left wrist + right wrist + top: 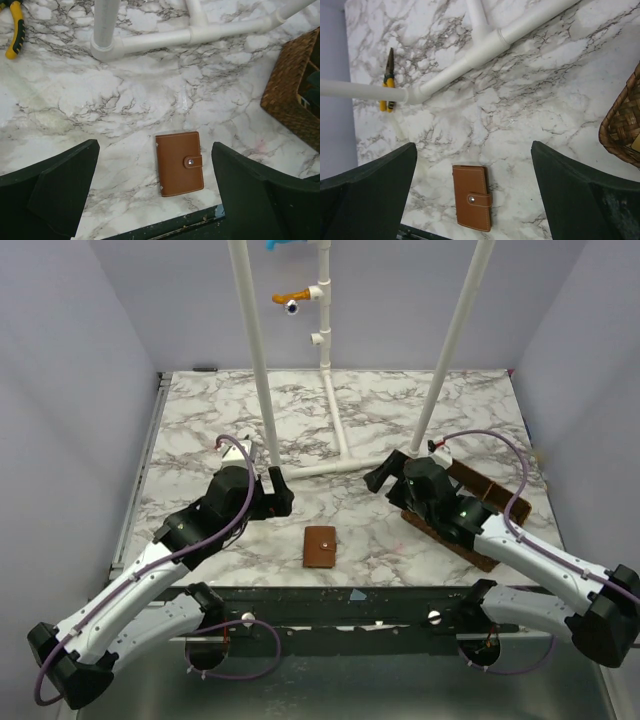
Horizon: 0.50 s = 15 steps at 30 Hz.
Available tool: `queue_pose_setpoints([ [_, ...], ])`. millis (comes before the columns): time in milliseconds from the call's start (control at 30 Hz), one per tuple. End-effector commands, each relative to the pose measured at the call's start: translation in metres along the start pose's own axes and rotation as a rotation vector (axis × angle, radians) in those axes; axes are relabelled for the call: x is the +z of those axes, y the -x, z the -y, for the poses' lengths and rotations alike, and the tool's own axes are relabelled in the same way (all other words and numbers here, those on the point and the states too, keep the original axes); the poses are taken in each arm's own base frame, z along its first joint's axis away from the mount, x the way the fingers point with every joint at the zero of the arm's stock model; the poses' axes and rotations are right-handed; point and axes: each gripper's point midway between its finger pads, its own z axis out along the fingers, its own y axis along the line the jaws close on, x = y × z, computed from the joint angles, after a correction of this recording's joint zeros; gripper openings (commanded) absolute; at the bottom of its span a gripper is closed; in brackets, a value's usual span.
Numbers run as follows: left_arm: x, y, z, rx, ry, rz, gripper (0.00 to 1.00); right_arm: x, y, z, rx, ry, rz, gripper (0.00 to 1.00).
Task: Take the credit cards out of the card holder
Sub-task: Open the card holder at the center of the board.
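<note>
The card holder [320,547] is a small brown leather wallet lying flat and closed near the table's front edge, its snap tab fastened. It also shows in the left wrist view [179,163] and the right wrist view [471,197]. The credit cards are hidden inside it. My left gripper [280,490] hovers up and to the left of the wallet, open and empty [154,150]. My right gripper [380,474] hangs up and to the right of it, also open with nothing between its fingers [473,147].
A brown woven basket [497,498] sits at the right under my right arm, also seen in the left wrist view [290,95]. A white pipe frame [330,390] stands mid-table. Yellow-handled pliers [387,80] lie by a frame post.
</note>
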Motion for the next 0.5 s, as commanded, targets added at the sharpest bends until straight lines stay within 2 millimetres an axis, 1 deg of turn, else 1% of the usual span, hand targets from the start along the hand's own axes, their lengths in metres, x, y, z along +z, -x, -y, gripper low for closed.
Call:
queue_pose_setpoints([
  [0, 0.01, -0.007, -0.009, 0.045, 0.073, -0.05, 0.98, 0.004, -0.005, 0.01, -0.087, -0.064, -0.032, 1.0],
  [100, 0.014, -0.012, -0.012, 0.061, 0.083, -0.07, 0.98, 0.01, -0.016, 0.014, -0.151, -0.069, -0.08, 1.0],
  [200, 0.017, -0.018, -0.007, 0.049, 0.033, -0.067, 0.98, 0.015, -0.023, 0.022, -0.194, -0.093, -0.106, 1.0],
  [333, 0.018, -0.022, -0.008, 0.035, 0.036, -0.08, 0.98, 0.019, -0.033, 0.028, -0.211, -0.126, -0.144, 1.0],
  [467, 0.02, -0.024, -0.01, 0.033, 0.045, -0.09, 0.98, 0.021, -0.044, 0.028, -0.21, -0.112, -0.17, 1.0],
])
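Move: The closed card holder lies roughly 5 cm back, 9 cm to the right and 19 cm below the left hand; the foot of the left upright pipe stands some 16 cm ahead of that hand and 3 cm to its left. From the right hand the card holder is about 10 cm back, 13 cm to the left and 16 cm below, with the woven basket's middle around 22 cm to that hand's right and 2 cm back. Both hands sink towards the card holder with their fingers staying wide open and touching nothing, the right one coming steadily almost straight down by about 5 cm while its left side rolls down some 10 degrees and its fingers tip a little further downward. The left hand drops about 3 cm, nearly all of it early on, then all but stops in the air, its left side rolled slightly up and its fingers tipped slightly down. ##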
